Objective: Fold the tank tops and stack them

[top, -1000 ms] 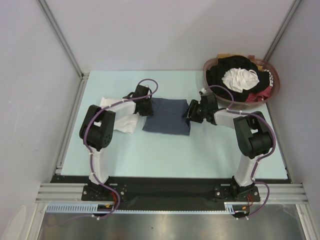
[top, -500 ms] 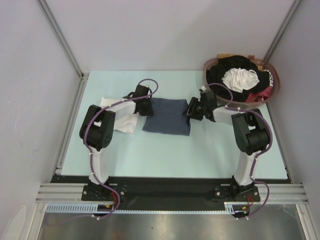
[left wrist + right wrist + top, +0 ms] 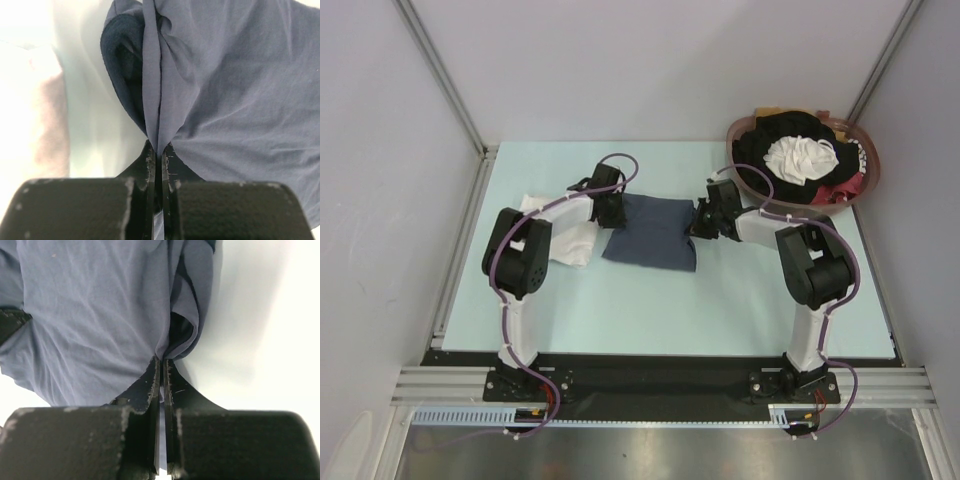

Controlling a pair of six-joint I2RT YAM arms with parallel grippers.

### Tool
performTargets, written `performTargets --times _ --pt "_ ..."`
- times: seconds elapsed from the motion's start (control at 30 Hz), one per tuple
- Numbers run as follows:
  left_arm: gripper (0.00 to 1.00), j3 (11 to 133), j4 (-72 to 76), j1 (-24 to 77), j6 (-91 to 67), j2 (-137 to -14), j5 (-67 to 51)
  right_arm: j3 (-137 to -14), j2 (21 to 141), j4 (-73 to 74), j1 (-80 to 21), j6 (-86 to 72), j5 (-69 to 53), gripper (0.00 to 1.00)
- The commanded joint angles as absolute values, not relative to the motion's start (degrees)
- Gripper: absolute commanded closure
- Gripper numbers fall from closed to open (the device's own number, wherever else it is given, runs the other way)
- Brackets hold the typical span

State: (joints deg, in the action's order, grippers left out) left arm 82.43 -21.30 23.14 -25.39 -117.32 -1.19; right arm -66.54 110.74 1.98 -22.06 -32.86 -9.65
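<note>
A slate grey-blue tank top (image 3: 653,233) lies folded in the middle of the pale table. My left gripper (image 3: 614,212) is shut on its left edge; in the left wrist view the cloth (image 3: 225,80) bunches into a ridge that runs into my gripper (image 3: 159,147). My right gripper (image 3: 701,222) is shut on its right edge; in the right wrist view a fold of the same cloth (image 3: 100,315) is pinched at my gripper (image 3: 161,361). A white tank top (image 3: 565,238) lies to the left, partly under the left arm.
A brown basket (image 3: 867,187) stands at the back right, holding a jumble of black, white and red clothes (image 3: 800,157). Grey walls close the table on the left, back and right. The arm bases sit at the near edge.
The right gripper has moved left onto the grey-blue top's right edge and shut on it. The top has shifted slightly left. The left gripper has stayed shut on its left edge.
</note>
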Motion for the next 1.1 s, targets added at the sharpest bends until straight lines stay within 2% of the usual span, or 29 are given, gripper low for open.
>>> performTargets --times 0.0,0.53,0.83,1.07 --pt "1.00 86.22 -24.34 23.47 -22.94 -113.47 2.46 -69.34 106.35 3.42 -23.38 -31.99 -7.65 1.00" --pt "1.00 96.93 -36.90 23.38 -20.04 -108.28 4.65 -78.83 104.24 7.91 -28.47 -33.66 -6.07 1.00" --pt "1.00 99.05 -42.26 18.73 -18.72 -106.44 1.59 -85.68 105.47 9.49 -31.99 -34.80 -6.50 1.00" --pt "1.00 94.84 -42.71 9.77 -18.46 -101.87 -2.20 -92.97 110.12 8.26 -37.17 -36.38 -6.77 1.00"
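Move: The folded white tank top, where both hands are headed, lies about 14 cm to the left of the left hand and 1 cm back, 2 cm below it; from the right hand it is some 31 cm to the left, level fore and aft. Between the hands, the blue tank top's middle is 8 cm right of the left hand and 2 cm back. The clothes basket stands 25 cm right of the right hand, 17 cm farther out. Lifting mostly straight up first, both hands keep their pinch on the opposite side edges of the folded blue tank top, then swing left together towards the white one. The left hand climbs about 11 cm and goes 9 cm left, mainly at the end; the right rises some 15 cm and goes 12 cm left, its fingers tilting forward and up about 15 degrees. ##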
